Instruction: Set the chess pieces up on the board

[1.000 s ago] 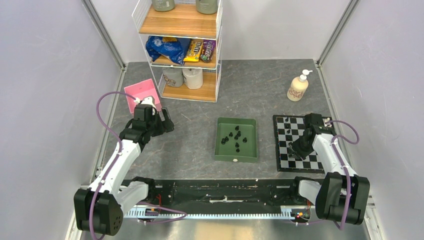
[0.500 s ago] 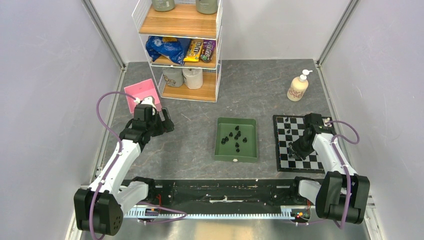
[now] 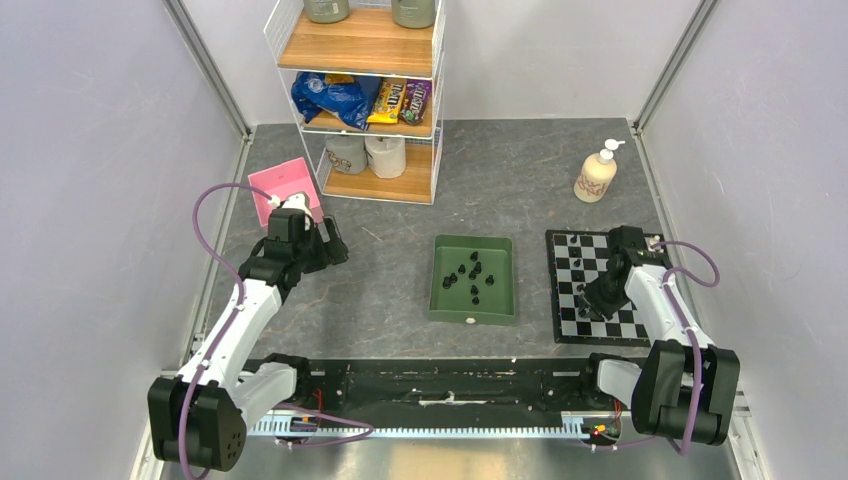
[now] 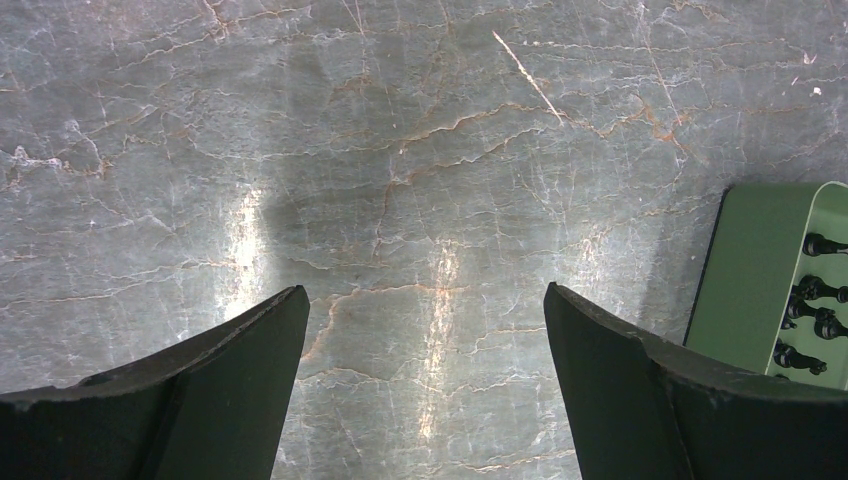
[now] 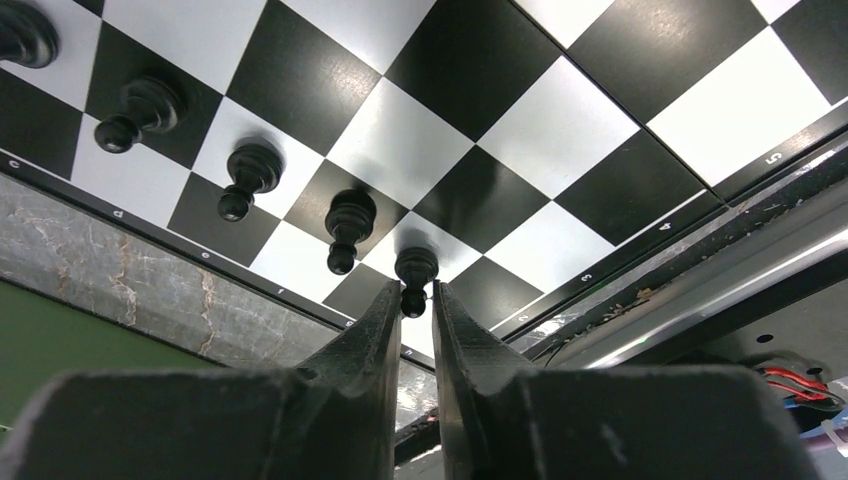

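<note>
The board (image 3: 600,252) lies at the right, checkered black and white (image 5: 560,130). A row of black chess pieces stands along its near-left edge, among them a pawn (image 5: 347,225) and another pawn (image 5: 247,178). My right gripper (image 5: 411,298) is low over the end pawn (image 5: 416,268), which stands on its square. The jaws flank its round head, barely parted, with a sliver of light on the right side. From above, the right gripper (image 3: 592,310) covers that corner. More black pieces (image 3: 470,272) lie in the green tray (image 3: 440,300). My left gripper (image 4: 425,300) hangs open over bare table.
A wire shelf (image 3: 360,100) with snacks and rolls stands at the back. A pink box (image 3: 283,185) lies behind the left gripper (image 3: 335,245). A cream pump bottle (image 3: 597,175) stands behind the board. The tray's edge (image 4: 750,270) with pieces (image 4: 815,300) shows at the left wrist view's right.
The right arm has barely shifted over the board's near-left corner. The left arm has not moved.
</note>
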### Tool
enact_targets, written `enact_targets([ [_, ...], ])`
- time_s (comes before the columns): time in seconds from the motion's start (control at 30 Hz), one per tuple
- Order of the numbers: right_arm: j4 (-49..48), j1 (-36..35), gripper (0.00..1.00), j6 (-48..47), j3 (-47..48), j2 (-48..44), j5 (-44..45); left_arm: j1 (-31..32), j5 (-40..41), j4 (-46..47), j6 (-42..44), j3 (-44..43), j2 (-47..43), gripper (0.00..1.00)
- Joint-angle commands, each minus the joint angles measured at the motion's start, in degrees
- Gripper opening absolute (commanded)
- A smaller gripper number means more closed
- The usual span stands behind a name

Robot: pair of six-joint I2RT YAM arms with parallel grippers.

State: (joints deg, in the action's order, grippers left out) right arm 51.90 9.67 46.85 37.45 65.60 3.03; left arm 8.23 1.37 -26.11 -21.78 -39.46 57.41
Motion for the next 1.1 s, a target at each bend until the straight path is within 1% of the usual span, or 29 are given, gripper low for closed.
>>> enact_targets([
  [0.0, 0.6, 0.2, 0.27, -0.5, 1.2, 0.3, 0.6, 0.0, -0.4, 0.9, 0.7, -1.8, 0.0, 0.95],
  [0.13, 1.0, 0.3, 0.36, -0.9, 2.3, -0.9, 0.9, 0.0, -0.4, 0.9, 0.7, -1.8, 0.0, 0.94],
  [0.23, 1.2, 0.3, 0.48, -1.4, 3.7, -2.0, 0.4, 0.0, -0.4, 0.9, 0.7, -1.8, 0.0, 0.95],
  [0.4, 4.2, 0.2, 0.52, -2.8, 7.7, -4.5, -1.0, 0.0, -0.5, 0.9, 0.5, -1.9, -0.1, 0.95],
  [0.5, 4.1, -0.3, 0.54, -4.7, 10.1, -7.3, -3.7, 0.0, -0.7, 0.8, 0.6, -1.8, 0.0, 0.94],
  [0.57, 3.9, -1.8, 0.55, -5.4, 12.2, -8.2, -5.8, 0.0, -0.7, 0.9, 0.5, -1.8, -0.1, 0.94],
  [0.63, 2.8, -4.6, 0.56, -5.8, 14.8, -8.2, -6.8, 0.0, -0.5, 0.9, 0.6, -1.8, -0.3, 0.95],
  [0.73, 1.1, -13.0, 0.57, -6.3, 19.3, -5.9, -5.9, 0.0, 0.2, 0.9, 0.7, -1.7, -0.7, 0.95],
  [0.8, 0.7, -19.3, 0.57, -7.0, 22.5, -2.7, -3.8, 0.0, 0.4, 1.0, 0.7, -1.6, -0.8, 0.95],
  [0.9, 1.2, -26.8, 0.57, -7.9, 27.4, 2.8, -2.0, 0.0, 0.7, 1.1, 0.9, -1.5, -0.5, 0.95],
  [1.0, 0.2, -32.9, 0.56, -9.6, 30.3, 7.1, -0.5, 0.0, 1.0, 1.1, 1.1, -1.5, -0.7, 0.95],
  [1.07, -1.0, -35.7, 0.56, -10.8, 31.5, 9.9, -1.5, 0.0, 1.5, 1.1, 1.4, -1.3, -1.1, 0.95],
])
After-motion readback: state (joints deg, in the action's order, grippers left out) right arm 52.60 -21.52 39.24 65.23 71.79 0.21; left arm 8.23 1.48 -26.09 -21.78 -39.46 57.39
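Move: The right hand is down over the board, the black pawn it has just set down still between its fingertips, about 1 cm below. The green tray of black pieces that it goes for next is roughly 24 cm to its left and 9 cm ahead, 3 cm lower; the tray's nearest piece is some 19 cm left and 8 cm ahead. The neighbouring pawn stands about 3 cm straight ahead. From the left hand, the tray lies some 26 cm right, 2 cm back and 10 cm below. Up, then left and forward: the right hand first opens its fingers in place to let go of the pawn's head, climbs about 12 cm clear of the row of pawns, then sweeps about 14 cm left and 9 cm forward towards the green tray. On the way the fingers tip outward some 20 degrees, the hand turns about 40 degrees counter-clockwise, and the fingers stay roughly half open. ##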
